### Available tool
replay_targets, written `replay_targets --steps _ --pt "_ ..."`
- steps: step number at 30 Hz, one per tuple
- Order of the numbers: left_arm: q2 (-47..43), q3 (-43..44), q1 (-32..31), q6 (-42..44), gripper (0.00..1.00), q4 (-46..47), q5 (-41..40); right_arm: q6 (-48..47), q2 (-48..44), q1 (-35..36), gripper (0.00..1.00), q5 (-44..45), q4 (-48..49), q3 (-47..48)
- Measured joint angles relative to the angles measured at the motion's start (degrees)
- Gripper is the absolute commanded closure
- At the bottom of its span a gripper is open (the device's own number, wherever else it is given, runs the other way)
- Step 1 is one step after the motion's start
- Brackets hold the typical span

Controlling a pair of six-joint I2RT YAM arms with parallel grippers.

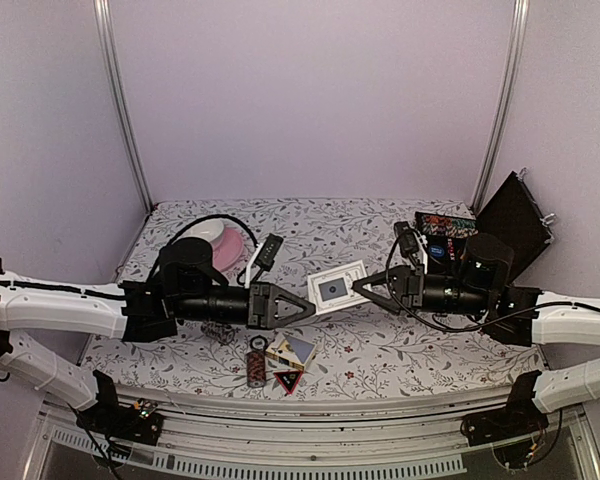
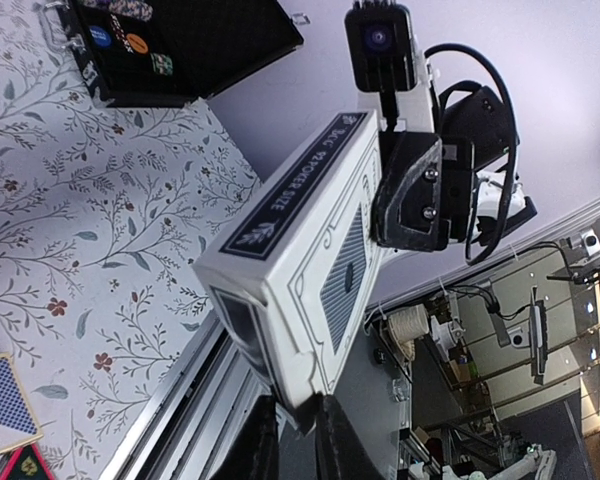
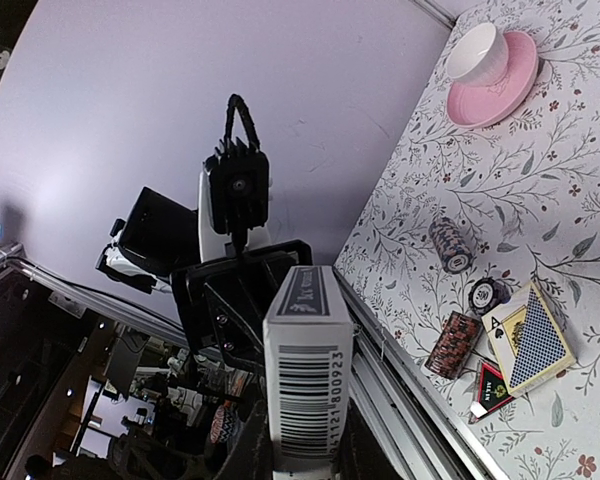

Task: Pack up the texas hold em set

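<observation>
A white boxed card deck (image 1: 338, 287) hangs in the air over the middle of the table, between both grippers. My right gripper (image 1: 360, 288) is shut on its barcode end (image 3: 308, 380). From the other side my left gripper (image 1: 308, 308) pinches the end flap of the deck (image 2: 300, 260), with the fingers (image 2: 335, 440) close together on it. The black case (image 1: 515, 225) stands open at the back right, with chips in its base (image 2: 130, 45). Near the front edge lie a chip roll (image 1: 257, 370), a second deck (image 1: 290, 350) and the red-black triangle marker (image 1: 287, 381).
A pink saucer with a white cup (image 1: 220, 245) sits at the back left. Loose chip stacks (image 3: 451, 245) and a single chip (image 3: 488, 295) lie near the table's front rail (image 1: 310, 410). Lavender walls close in the sides and the back.
</observation>
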Motion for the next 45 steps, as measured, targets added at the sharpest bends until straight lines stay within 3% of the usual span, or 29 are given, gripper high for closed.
replay_targets --steps 9,22,25,29,35,39,45 --pt "0.04 0.0 0.13 0.09 0.71 1.07 0.98 0.0 1.01 -0.07 0.84 0.26 0.33 -0.26" --pt "1.31 0.0 0.22 0.07 0.67 1.42 1.07 -0.22 1.88 -0.11 0.85 0.59 0.07 -0.44" --pt "1.01 0.02 0.24 0.7 0.56 0.26 -0.13 -0.26 1.75 -0.09 0.86 1.75 -0.7 -0.44" --pt "-2.1 0.11 1.18 2.99 0.32 -6.32 -3.96 -0.81 -0.87 -1.01 0.88 6.32 -6.38 -0.44" --pt "-8.92 2.93 8.07 8.46 0.09 -20.11 -6.93 -0.96 -8.35 -10.05 0.88 16.59 -16.81 -0.44" --pt "-11.13 9.16 15.96 15.37 0.06 -30.16 -7.13 -0.87 -9.62 -17.75 0.88 23.74 -20.7 -0.42" --pt "-11.67 16.33 33.44 25.97 0.06 -40.06 -4.55 1.2 -5.55 -26.14 0.89 33.7 -22.47 -0.31"
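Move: The right hand grips the white card box, whose middle is about 3 cm to this hand's left. Its goal, the open chip case, lies some 28 cm ahead, 24 cm right and 19 cm below, with the upright lid about 12 cm right of it. From the left hand, the box is 4 cm right and 2 cm ahead, the case about 30 cm ahead and 31 cm right, the yellow deck 6 cm ahead and 4 cm left, 18 cm down, and the pink plate roughly 32 cm ahead, 24 cm left. The left fingertips let go of the card box's corner, part slightly and linger, then open wide as that hand swings away left and forward, rising some 5 cm, towards the plate. The right hand keeps its grip on the box, sinks slightly, then sweeps right and forward, about 25 cm in all and 6 cm lower, towards the chip case, turning roughly 60 degrees clockwise. ##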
